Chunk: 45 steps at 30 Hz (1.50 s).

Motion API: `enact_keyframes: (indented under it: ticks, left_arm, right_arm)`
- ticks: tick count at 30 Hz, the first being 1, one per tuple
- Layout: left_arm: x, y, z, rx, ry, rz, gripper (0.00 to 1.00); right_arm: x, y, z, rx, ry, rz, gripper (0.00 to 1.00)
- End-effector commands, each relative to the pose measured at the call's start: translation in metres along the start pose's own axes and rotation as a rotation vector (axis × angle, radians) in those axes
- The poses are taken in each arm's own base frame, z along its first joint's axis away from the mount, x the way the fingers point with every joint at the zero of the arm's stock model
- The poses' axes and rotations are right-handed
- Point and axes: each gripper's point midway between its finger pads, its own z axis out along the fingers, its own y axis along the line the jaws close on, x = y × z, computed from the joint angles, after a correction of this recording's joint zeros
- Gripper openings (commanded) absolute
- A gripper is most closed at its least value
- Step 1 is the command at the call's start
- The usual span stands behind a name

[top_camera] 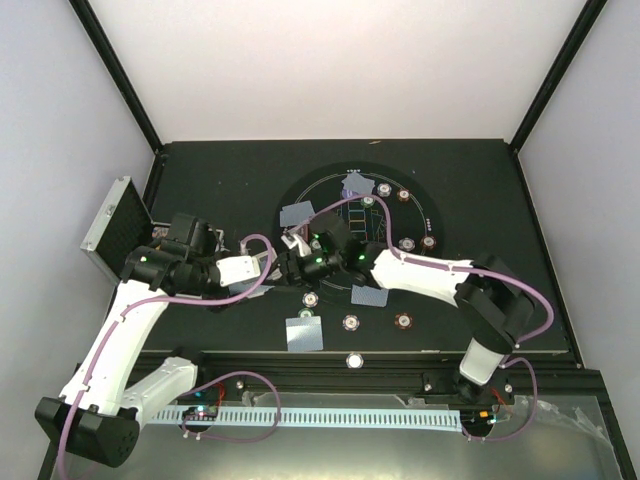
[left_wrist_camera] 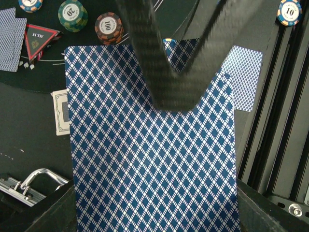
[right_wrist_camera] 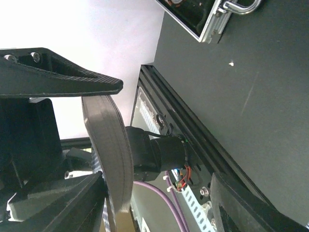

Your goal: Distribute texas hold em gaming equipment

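Note:
My left gripper (left_wrist_camera: 157, 212) is shut on a thick deck of blue-diamond-backed playing cards (left_wrist_camera: 154, 159), which fills the left wrist view. My right gripper (top_camera: 295, 262) meets it left of the table's middle, and its black fingers (left_wrist_camera: 169, 63) cross the deck's top edge. In the right wrist view the deck (right_wrist_camera: 108, 159) shows edge-on beside one finger, and my right gripper (right_wrist_camera: 149, 208) stands open. Single cards (top_camera: 298, 214) (top_camera: 305, 333) lie on the mat with striped chips (top_camera: 402, 321). A green chip (left_wrist_camera: 72, 14), a red-brown chip (left_wrist_camera: 108, 28) and the red triangle marker (left_wrist_camera: 38, 38) lie beyond the deck.
The open silver case (top_camera: 112, 225) stands at the left edge, with its latch (left_wrist_camera: 29, 186) close under my left gripper. A blue-and-white 10 chip (top_camera: 354, 360) sits on the front rail. A pale card (left_wrist_camera: 60, 111) lies by the deck's left side.

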Motion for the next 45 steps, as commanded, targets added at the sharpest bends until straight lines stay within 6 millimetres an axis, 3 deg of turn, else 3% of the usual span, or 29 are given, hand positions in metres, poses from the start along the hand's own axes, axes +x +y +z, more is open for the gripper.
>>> enact_keyframes:
  ticks: [1,13,19,28,35,40,45]
  left_arm:
    - [-0.008,0.003,-0.004,-0.017,-0.033,0.027,0.02]
    - [-0.005,0.002,-0.002,-0.014,-0.024,0.026,0.02]
    - [-0.006,0.002,-0.005,-0.016,-0.028,0.026,0.02]
    - [-0.012,0.001,-0.010,-0.017,-0.047,0.027,0.01]
    - [-0.013,0.004,-0.008,-0.012,-0.045,0.026,0.02]
    - [-0.013,0.004,-0.008,-0.015,-0.043,0.030,0.02]
    - [-0.012,0.004,-0.007,-0.013,-0.040,0.026,0.02]
  right_arm:
    - [0.000,0.008,0.018,-0.019,0.029,-0.009,0.62]
    - [-0.007,0.010,0.033,-0.052,0.047,-0.007,0.63]
    - [-0.008,-0.010,0.028,0.007,0.067,-0.008,0.48]
    - [0.001,-0.037,0.012,0.069,0.051,0.022,0.45]
    - [0.002,-0.025,-0.004,0.036,-0.008,0.025,0.36]
    - [0.001,-0.008,-0.016,0.031,-0.037,-0.005,0.21]
    - [0.002,-0.004,-0.024,0.054,-0.046,-0.022,0.09]
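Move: The deck is held in the left gripper, its middle about 3 cm to that hand's right. From the right hand, the deck's middle lies some 3 cm to the left, about level fore and aft and about 1 cm above. Some 20 cm below the right hand on the table lie the far card pair, 13 cm ahead and 4 cm right, the near card pair, 17 cm back and 5 cm right, and the white chips, 8 cm back and 7 cm right. Slide the right gripper about 3 cm left, its open fingers straddling the deck's free end. Close them partway, then draw back some 4.5 cm to the right, dragging the top card along the deck and shutting the fingers almost fully to pinch it, rising about a centimetre at the end. Hold the deck still in the left gripper. ##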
